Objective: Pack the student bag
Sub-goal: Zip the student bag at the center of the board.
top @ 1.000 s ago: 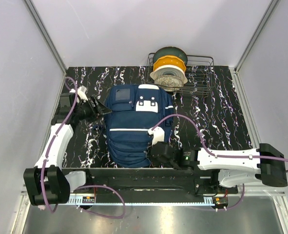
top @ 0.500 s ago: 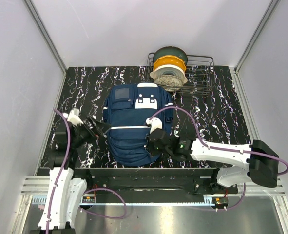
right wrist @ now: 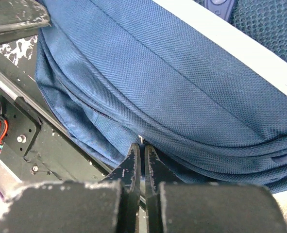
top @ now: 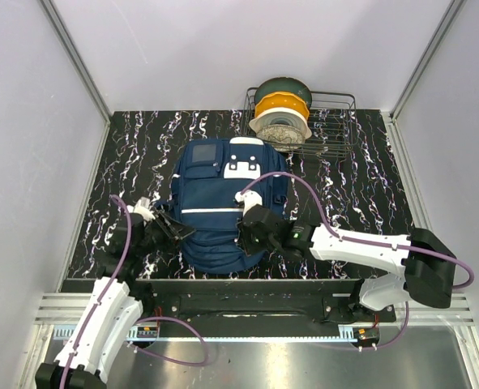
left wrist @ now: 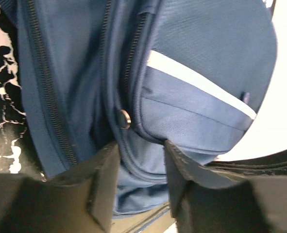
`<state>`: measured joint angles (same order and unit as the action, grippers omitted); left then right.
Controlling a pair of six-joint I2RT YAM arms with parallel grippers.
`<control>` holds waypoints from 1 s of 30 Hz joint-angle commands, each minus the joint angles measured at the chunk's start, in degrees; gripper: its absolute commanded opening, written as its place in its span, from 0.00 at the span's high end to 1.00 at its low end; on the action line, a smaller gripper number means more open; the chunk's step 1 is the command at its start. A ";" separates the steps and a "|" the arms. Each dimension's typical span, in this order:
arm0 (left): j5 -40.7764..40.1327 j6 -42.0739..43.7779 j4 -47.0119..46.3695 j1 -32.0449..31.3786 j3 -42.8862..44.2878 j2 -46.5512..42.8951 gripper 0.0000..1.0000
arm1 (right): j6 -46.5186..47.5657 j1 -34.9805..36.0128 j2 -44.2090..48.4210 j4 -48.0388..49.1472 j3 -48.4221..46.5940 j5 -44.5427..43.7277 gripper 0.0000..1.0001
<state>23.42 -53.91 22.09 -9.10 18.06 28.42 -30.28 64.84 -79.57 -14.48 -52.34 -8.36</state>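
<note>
The student bag (top: 221,198), navy with white patches and a thin white stripe, lies flat in the middle of the marbled table (top: 361,186). My left gripper (top: 182,232) is at the bag's lower left side. In the left wrist view its fingers (left wrist: 104,179) stand apart with a fold of the bag (left wrist: 192,39) filling the gap of the gripper (left wrist: 142,160), below a metal snap (left wrist: 125,118). My right gripper (top: 243,237) rests on the bag's lower right part. Its jaws (right wrist: 143,150) are shut, with a small metal zipper pull (right wrist: 142,140) at the tips under a seam of the bag (right wrist: 172,68).
A wire basket (top: 336,134) at the back right holds stacked dishes (top: 281,113). The black base rail (top: 247,293) runs along the near edge just below the bag. White walls close in the table on three sides.
The left arm drew back toward the near edge and its gripper came to the bag's lower left side, closing on a fold. The right gripper slid left and farther along the bag's lower part.
</note>
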 commanded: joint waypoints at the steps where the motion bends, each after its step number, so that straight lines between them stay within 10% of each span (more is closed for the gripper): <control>1: 1.63 -1.91 -13.47 -1.18 -0.05 3.81 0.83 | 1.28 -1.38 1.61 5.96 -1.19 -1.39 1.00; 4: -0.30 0.46 -12.69 -1.27 1.88 6.46 1.00 | 2.16 -1.38 3.71 3.77 0.74 -3.06 1.00; 11: -5.49 9.96 -0.03 0.66 14.36 8.84 1.00 | 3.12 -7.09 8.63 -0.28 6.63 -6.67 1.00; 30: 11.82 21.65 9.47 25.18 19.11 9.63 1.00 | 7.34 -20.37 12.86 -0.11 9.10 -4.47 1.00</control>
<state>37.12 -36.95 35.14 13.26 32.58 38.65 -26.98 47.62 -68.86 -9.43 -43.48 -1.91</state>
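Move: My open left fingers straddle the seam along the student bag's near left side, just 1 cm below and ahead; its round stud sits about 3 cm ahead, and the white stripe's middle some 6 cm ahead and 8 cm right. My right hand already pinches the zipper pull at the bag's near end. The bag's near right corner, where the zip turns, lies about 5 cm ahead and 9 cm right of it, and the stripe's middle roughly 8 cm ahead and 5 cm left. I dip my left hand slightly and close it on the seam fold below the stud, then lift it about 5 cm and haul it left by about as much. Meanwhile my right hand keeps its pinch on the zipper pull and drags it right and forward around the near corner, some 10 cm in all, turning slightly clockwise. ##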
